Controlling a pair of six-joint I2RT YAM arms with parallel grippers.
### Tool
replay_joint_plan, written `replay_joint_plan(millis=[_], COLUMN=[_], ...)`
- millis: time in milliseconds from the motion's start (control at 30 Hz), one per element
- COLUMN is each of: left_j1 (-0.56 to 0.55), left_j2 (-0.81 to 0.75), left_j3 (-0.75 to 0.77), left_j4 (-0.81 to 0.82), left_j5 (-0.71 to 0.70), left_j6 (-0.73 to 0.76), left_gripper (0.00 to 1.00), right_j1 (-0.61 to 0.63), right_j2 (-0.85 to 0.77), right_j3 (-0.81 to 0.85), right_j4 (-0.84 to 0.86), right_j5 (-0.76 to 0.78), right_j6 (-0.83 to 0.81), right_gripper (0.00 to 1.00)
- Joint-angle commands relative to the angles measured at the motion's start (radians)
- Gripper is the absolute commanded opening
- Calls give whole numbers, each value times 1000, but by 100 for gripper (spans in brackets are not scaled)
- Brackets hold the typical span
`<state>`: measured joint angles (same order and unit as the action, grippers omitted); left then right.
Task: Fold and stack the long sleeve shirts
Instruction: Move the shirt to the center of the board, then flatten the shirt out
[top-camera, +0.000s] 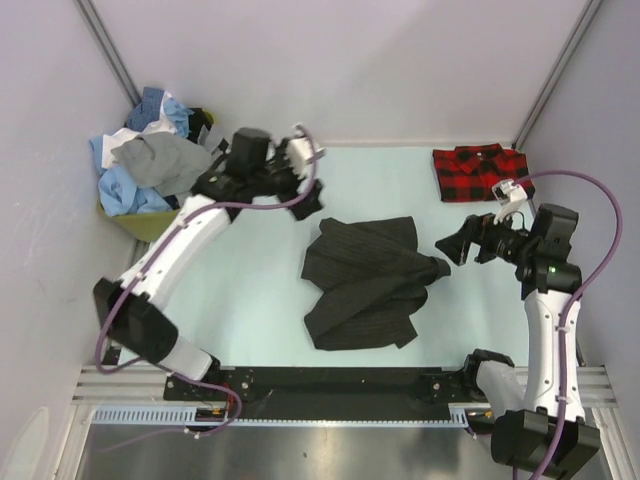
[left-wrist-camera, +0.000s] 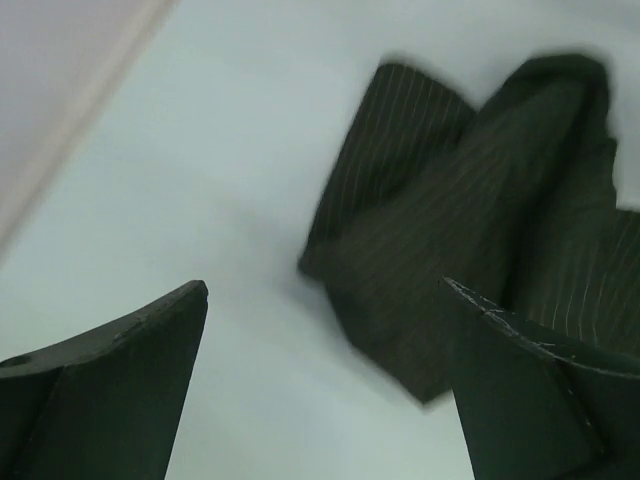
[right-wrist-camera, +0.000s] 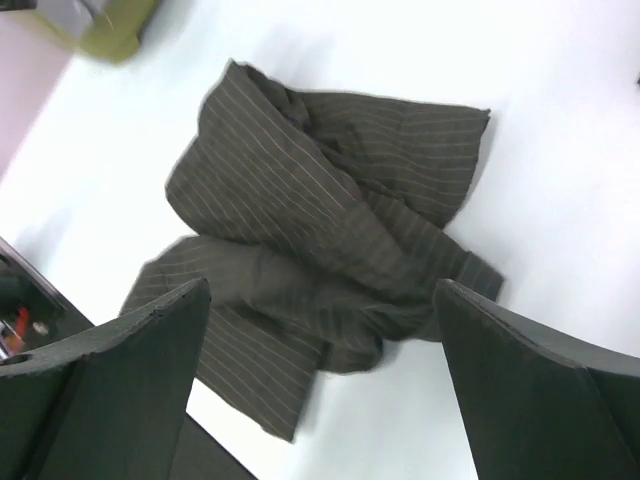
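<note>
A dark charcoal pinstriped long sleeve shirt lies crumpled in the middle of the table, also seen in the left wrist view and the right wrist view. A red-and-black plaid shirt lies folded at the back right. My left gripper hovers open beyond the charcoal shirt's far left corner, nothing between its fingers. My right gripper stands open just right of the shirt's bunched sleeve, empty and pointing at it.
An olive bin at the back left holds a heap of blue, white and grey shirts. Grey walls close the left, back and right sides. A black rail runs along the near edge between the arm bases.
</note>
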<state>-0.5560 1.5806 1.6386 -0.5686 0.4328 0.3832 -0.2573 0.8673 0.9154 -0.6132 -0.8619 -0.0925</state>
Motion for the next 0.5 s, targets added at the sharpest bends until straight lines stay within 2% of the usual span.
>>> replay_joint_plan(millis=[0,33,100,133,233,267,367,467], left_j1=[105,105,100,99,9,-81,-256,-332], left_j2=[-269,-356,-428,-464,-548,-568,-550,-457], left_j3=[-282,-428,-578,-711,-894,-925,-1029,-1057], left_j4=[-67,-32,18,51,93,108,215,295], left_j5=[118,122,162,181,169,135,-35,-114], left_j6=[-40,-24,-9,-1,75,123,184,175], left_gripper=[99,98,98,97,97,97,98,99], right_j1=[6,25,56,100,191,252,364,420], right_j2=[48,64,122,140,212,223,262,314], right_j3=[59,71,86,95,135,135,117,132], right_j4=[-102,-106,-121,-137,-220,-243,-224,-224], right_j5=[0,17,67,72,130,156,271,308], right_j6=[-214,-242,-326,-358,-493,-530,-616,-655], right_gripper=[100,100,99,99,96,95,95,93])
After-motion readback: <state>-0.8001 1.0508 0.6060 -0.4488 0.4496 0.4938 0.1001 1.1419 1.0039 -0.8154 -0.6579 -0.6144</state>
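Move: The dark striped shirt lies bunched on the board, its middle some 15 cm to the right of the left hand, about level with it and 29 cm below; its near-left corner is about 15 cm back and 3 cm right, the laundry bin some 28 cm ahead and 41 cm left. From the right hand the shirt's middle is about 11 cm ahead, 21 cm left and 24 cm below, the folded red shirt roughly 48 cm ahead and 10 cm right. With fingers wide open, the left hand swings briefly left, then sweeps back and down, about 22 cm each way, along the striped shirt's left side towards its near-left corner by the board's front edge, tipping its fingers down and turning some 20 degrees clockwise. Meanwhile the open right hand sinks about 7 cm and moves some 5 cm left towards the shirt's right side, turning its fingers some 25 degrees counter-clockwise and rolling left side down by about as much, neither hand visibly touching the cloth yet. ##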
